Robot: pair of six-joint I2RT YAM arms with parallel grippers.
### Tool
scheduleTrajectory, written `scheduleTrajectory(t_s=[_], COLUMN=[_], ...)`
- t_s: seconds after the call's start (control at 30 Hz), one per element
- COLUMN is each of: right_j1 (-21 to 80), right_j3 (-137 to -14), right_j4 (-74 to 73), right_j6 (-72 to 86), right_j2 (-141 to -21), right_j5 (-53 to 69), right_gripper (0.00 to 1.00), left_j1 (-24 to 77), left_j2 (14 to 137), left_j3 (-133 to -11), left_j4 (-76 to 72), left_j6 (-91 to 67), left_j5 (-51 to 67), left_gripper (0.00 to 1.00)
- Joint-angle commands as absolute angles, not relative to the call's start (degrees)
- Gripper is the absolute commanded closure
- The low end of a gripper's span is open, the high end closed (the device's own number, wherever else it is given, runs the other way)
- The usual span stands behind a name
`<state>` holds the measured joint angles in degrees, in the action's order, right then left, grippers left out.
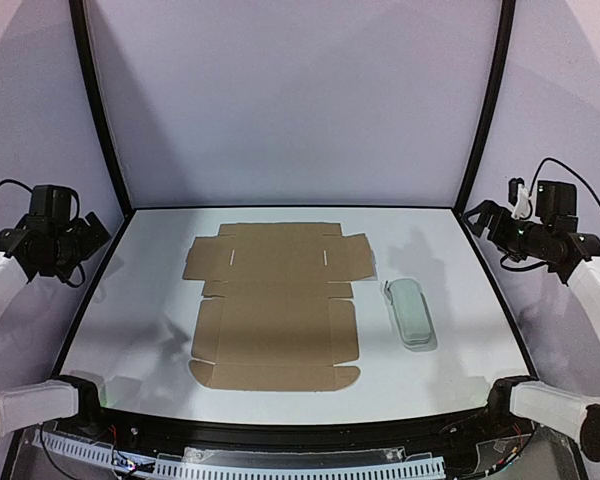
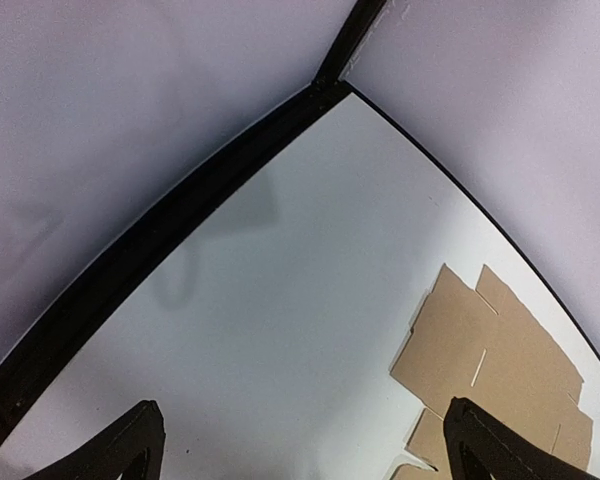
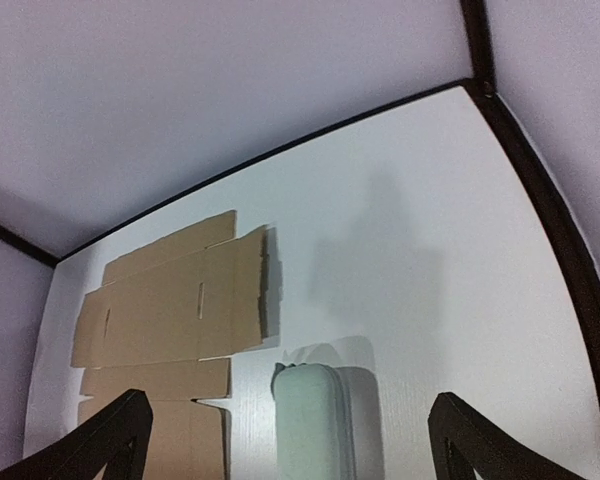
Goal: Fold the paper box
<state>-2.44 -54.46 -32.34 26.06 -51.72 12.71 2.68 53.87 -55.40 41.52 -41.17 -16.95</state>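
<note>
The paper box [image 1: 275,305] lies unfolded and flat on the white table, a brown cardboard sheet with flaps, tabs and two slits. Its far left corner shows in the left wrist view [image 2: 490,345], and its far half in the right wrist view [image 3: 165,310]. My left gripper [image 1: 88,238] hovers open beyond the table's left edge, well away from the sheet, with nothing between its fingers [image 2: 302,420]. My right gripper [image 1: 483,222] hangs open above the far right corner, also holding nothing [image 3: 290,410].
A pale grey-green oblong pouch [image 1: 410,312] lies just right of the cardboard [image 3: 315,420]. A black rim [image 1: 290,207] borders the table, and two black posts [image 1: 100,110] [image 1: 485,110] rise at the back corners before pale walls.
</note>
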Motion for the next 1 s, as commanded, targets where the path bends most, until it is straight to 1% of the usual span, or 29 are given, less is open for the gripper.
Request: scheduleTrajectory(t_s=[0.0, 0.17, 0.2, 0.23, 0.27, 0.3, 0.33, 0.37, 0.4, 0.47, 0.53, 0.6, 0.63, 0.67, 0.73, 0.83, 0.9, 0.97], right_j1=[-2.59, -2.61, -2.56, -2.34, -1.84, -1.16, 2.63, 3.25, 5.81, 6.83, 7.20, 7.25, 7.22, 7.21, 7.21, 7.16, 7.21, 7.21], right_j3=[-52.22, -56.23, -57.39, -60.56, -61.70, -62.75, -65.44, -66.07, -70.40, -75.87, -84.25, -90.07, -92.48, -99.00, -106.40, -113.08, -118.29, -120.75], right_j4=[-25.17, -27.03, -26.63, -26.89, -26.89, -26.94, -27.04, -27.32, -29.51, -32.37, -34.88, -36.92, -39.17, -43.54, -49.08, -51.88, -52.67, -52.66], right_j6=[19.90, 18.11, 17.58, 18.01, 18.06, 17.57, 14.75, 13.75, 9.97, 8.66, 6.22, 4.49, 3.71, 1.97, 0.35, -1.07, -0.18, 2.16], right_j2=[-50.75, -56.30, -58.63, -64.36, -66.19, -68.29, -72.74, -73.77, -79.66, -86.36, -96.25, -103.01, -105.67, -112.13, -119.30, -127.35, -132.45, -136.30], right_j5=[25.81, 31.93, 36.05, 42.52, 44.03, 44.67, 43.42, 42.74, 42.87, 44.08, 46.00, 45.78, 45.53, 45.74, 45.38, 44.03, 45.37, 46.82], right_gripper=[0.02, 0.02, 0.02, 0.02, 0.02, 0.02, 0.02, 0.02, 0.02, 0.02, 0.02, 0.02, 0.02, 0.02, 0.02, 0.02, 0.02, 0.02], left_j1=[2.71, 2.72, 2.72, 2.72, 2.72, 2.72, 2.72, 2.72, 2.72, 2.70, 2.72, 2.72, 2.68, 2.71, 2.72, 2.74, 2.80, 2.81], left_j2=[54.22, 56.82, 57.32, 59.66, 60.59, 61.76, 64.00, 65.35, 69.33, 72.04, 76.65, 78.69, 80.40, 82.00, 84.17, 87.40, 89.02, 90.49], left_j3=[-54.59, -54.16, -54.02, -53.77, -53.69, -53.57, -53.39, -53.39, -53.76, -54.31, -55.62, -56.32, -56.42, -56.53, -56.47, -55.83, -55.49, -55.53], left_j4=[42.67, 40.09, 39.29, 36.23, 35.08, 33.93, 30.09, 30.09, 27.00, 25.60, 23.74, 22.68, 22.33, 21.71, 20.63, 18.11, 15.97, 15.09], left_j6=[-41.02, -40.36, -40.35, -40.72, -40.75, -40.81, -41.03, -40.99, -40.62, -40.19, -39.11, -38.50, -38.08, -37.82, -37.68, -37.87, -38.22, -38.58], left_j5=[-13.17, -9.83, -8.13, -4.58, -3.12, -1.65, 2.33, 4.11, 7.18, 10.59, 13.66, 14.88, 15.40, 16.67, 18.55, 21.74, 23.88, 24.99], left_gripper=[0.00, 0.00, 0.00, 0.00, 0.00, 0.00, 0.00, 0.00, 0.00, 0.00, 0.00, 0.00, 0.00, 0.00, 0.00, 0.00, 0.00, 0.00])
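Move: The paper box lies flat; its far left flap is about 17 cm ahead of the left hand, 17 cm to its right and 24 cm below. The far right flap is some 15 cm ahead of the right hand, 19 cm to its left and 27 cm below. The green case lies roughly 7 cm left of the right hand, 2 cm back and 25 cm below. Both empty hands, fingers still wide open, come in from the sides towards the flat box: the left hand sinks about 13 cm while going right and forward towards the far left flap, turning some 25 degrees clockwise, its left side dipping and its fingers tipping down. The right hand sets off to the left, swinging about 45 degrees counter-clockwise early on, then runs forward past the green case and sinks mostly late, fingers tipping down, to come close over the far right flap without a visible touch. ##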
